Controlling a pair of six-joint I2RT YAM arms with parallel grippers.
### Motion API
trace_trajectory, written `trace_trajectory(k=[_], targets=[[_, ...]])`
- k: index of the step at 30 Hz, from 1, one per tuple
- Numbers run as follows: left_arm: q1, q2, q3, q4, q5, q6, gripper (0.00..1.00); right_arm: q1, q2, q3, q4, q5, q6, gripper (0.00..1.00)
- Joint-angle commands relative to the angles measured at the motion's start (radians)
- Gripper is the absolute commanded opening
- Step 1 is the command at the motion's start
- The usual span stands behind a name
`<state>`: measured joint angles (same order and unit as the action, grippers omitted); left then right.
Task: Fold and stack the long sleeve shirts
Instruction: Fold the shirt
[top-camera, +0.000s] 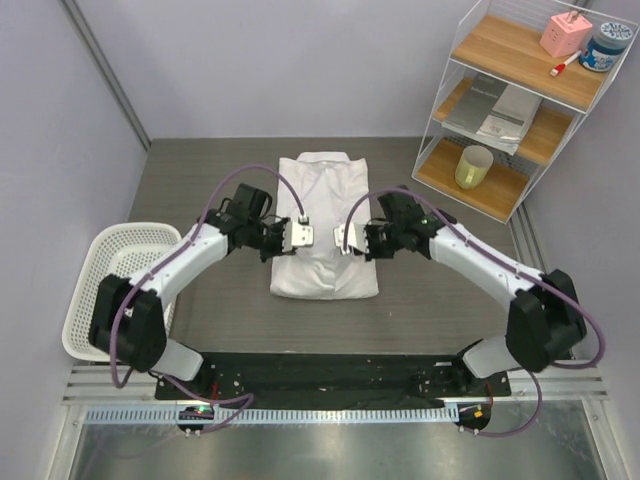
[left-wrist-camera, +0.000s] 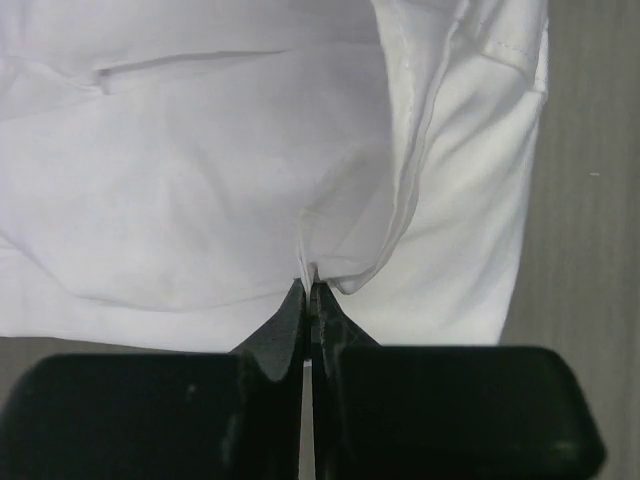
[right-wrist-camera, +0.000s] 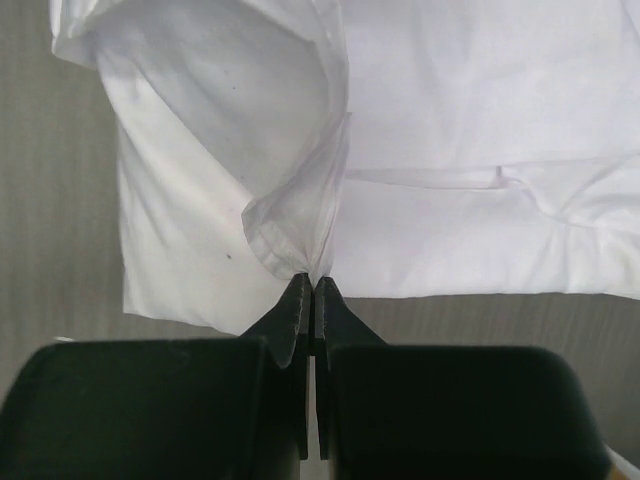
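A white long sleeve shirt (top-camera: 325, 205) lies partly folded in the middle of the grey table, collar end far from the arms. My left gripper (top-camera: 298, 237) hovers over the shirt's left near part, shut on a pinch of its cloth (left-wrist-camera: 330, 262). My right gripper (top-camera: 345, 238) faces it from the right, shut on a hemmed fold of the same shirt (right-wrist-camera: 290, 240). In both wrist views the pinched cloth rises in a small peak to the black fingertips (left-wrist-camera: 297, 300), with the rest of the shirt spread flat beneath (right-wrist-camera: 480, 150).
A white perforated basket (top-camera: 115, 285) stands at the table's left edge. A wire shelf unit (top-camera: 520, 110) at the back right holds booklets, a yellow cup (top-camera: 473, 167), a pink item and a blue-lidded jar. Bare grey table (top-camera: 440, 290) surrounds the shirt.
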<state>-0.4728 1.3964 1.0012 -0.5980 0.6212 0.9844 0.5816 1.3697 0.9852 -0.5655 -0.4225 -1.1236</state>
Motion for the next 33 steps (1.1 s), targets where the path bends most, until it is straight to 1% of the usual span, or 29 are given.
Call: trace_trajectory(k=[1,2,3,4,5,6,9,11,16,24,26,27,29,30,31,33], targets=[[0.078,0.195,0.189,0.081,0.057,0.077,0.00,-0.104,0.175,0.240,0.033,-0.094,-0.132,0.01],[0.109,0.235,0.267,0.083,0.060,0.082,0.00,-0.136,0.259,0.283,0.035,-0.102,-0.142,0.01],[0.120,0.328,0.318,0.080,0.058,0.089,0.00,-0.150,0.300,0.365,0.035,-0.110,-0.148,0.01],[0.134,0.369,0.365,0.078,0.055,0.085,0.00,-0.163,0.342,0.407,0.033,-0.117,-0.165,0.01],[0.154,0.416,0.407,0.078,0.054,0.074,0.00,-0.172,0.420,0.443,0.033,-0.119,-0.174,0.01],[0.166,0.490,0.498,0.061,0.051,0.063,0.00,-0.187,0.452,0.505,0.036,-0.121,-0.182,0.01],[0.194,0.575,0.591,0.049,0.028,0.071,0.00,-0.198,0.578,0.613,0.042,-0.122,-0.183,0.01],[0.207,0.616,0.602,0.056,0.028,0.089,0.00,-0.201,0.632,0.648,0.049,-0.122,-0.183,0.01],[0.211,0.632,0.599,0.043,0.021,0.102,0.00,-0.201,0.648,0.621,0.061,-0.110,-0.194,0.01],[0.194,0.602,0.564,0.050,0.032,0.073,0.00,-0.200,0.559,0.491,0.102,-0.102,-0.174,0.03],[0.189,0.601,0.550,0.050,0.014,0.074,0.00,-0.198,0.540,0.465,0.119,-0.098,-0.176,0.09],[0.188,0.605,0.550,0.050,0.008,0.071,0.00,-0.197,0.539,0.458,0.127,-0.088,-0.168,0.11],[0.189,0.624,0.574,0.053,-0.026,0.037,0.00,-0.198,0.545,0.458,0.151,-0.073,-0.148,0.20],[0.189,0.651,0.588,0.052,-0.038,0.019,0.00,-0.200,0.551,0.463,0.159,-0.049,-0.139,0.28],[0.189,0.662,0.606,0.050,-0.052,-0.004,0.00,-0.198,0.558,0.474,0.165,-0.032,-0.116,0.44],[0.191,0.691,0.648,0.046,-0.103,-0.059,0.01,-0.201,0.568,0.498,0.203,0.034,-0.058,0.54]])
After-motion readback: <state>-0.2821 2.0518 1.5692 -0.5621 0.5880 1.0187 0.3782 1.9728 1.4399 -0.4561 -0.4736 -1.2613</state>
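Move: Each hand holds a corner of the shirt's lower edge; its landing spot on the upper shirt lies roughly 19 cm ahead, 1 cm left and 6 cm below each hand. The collar is some 28 cm ahead of both and as low, about 8 cm right of the left hand and 9 cm left of the right. The middle of the near fold lies roughly 8 cm behind both, in line with the collar and also 6 cm down. Both hands carry the lower edge forward about 19 cm, then down 5 onto the upper shirt; right fingers open. ##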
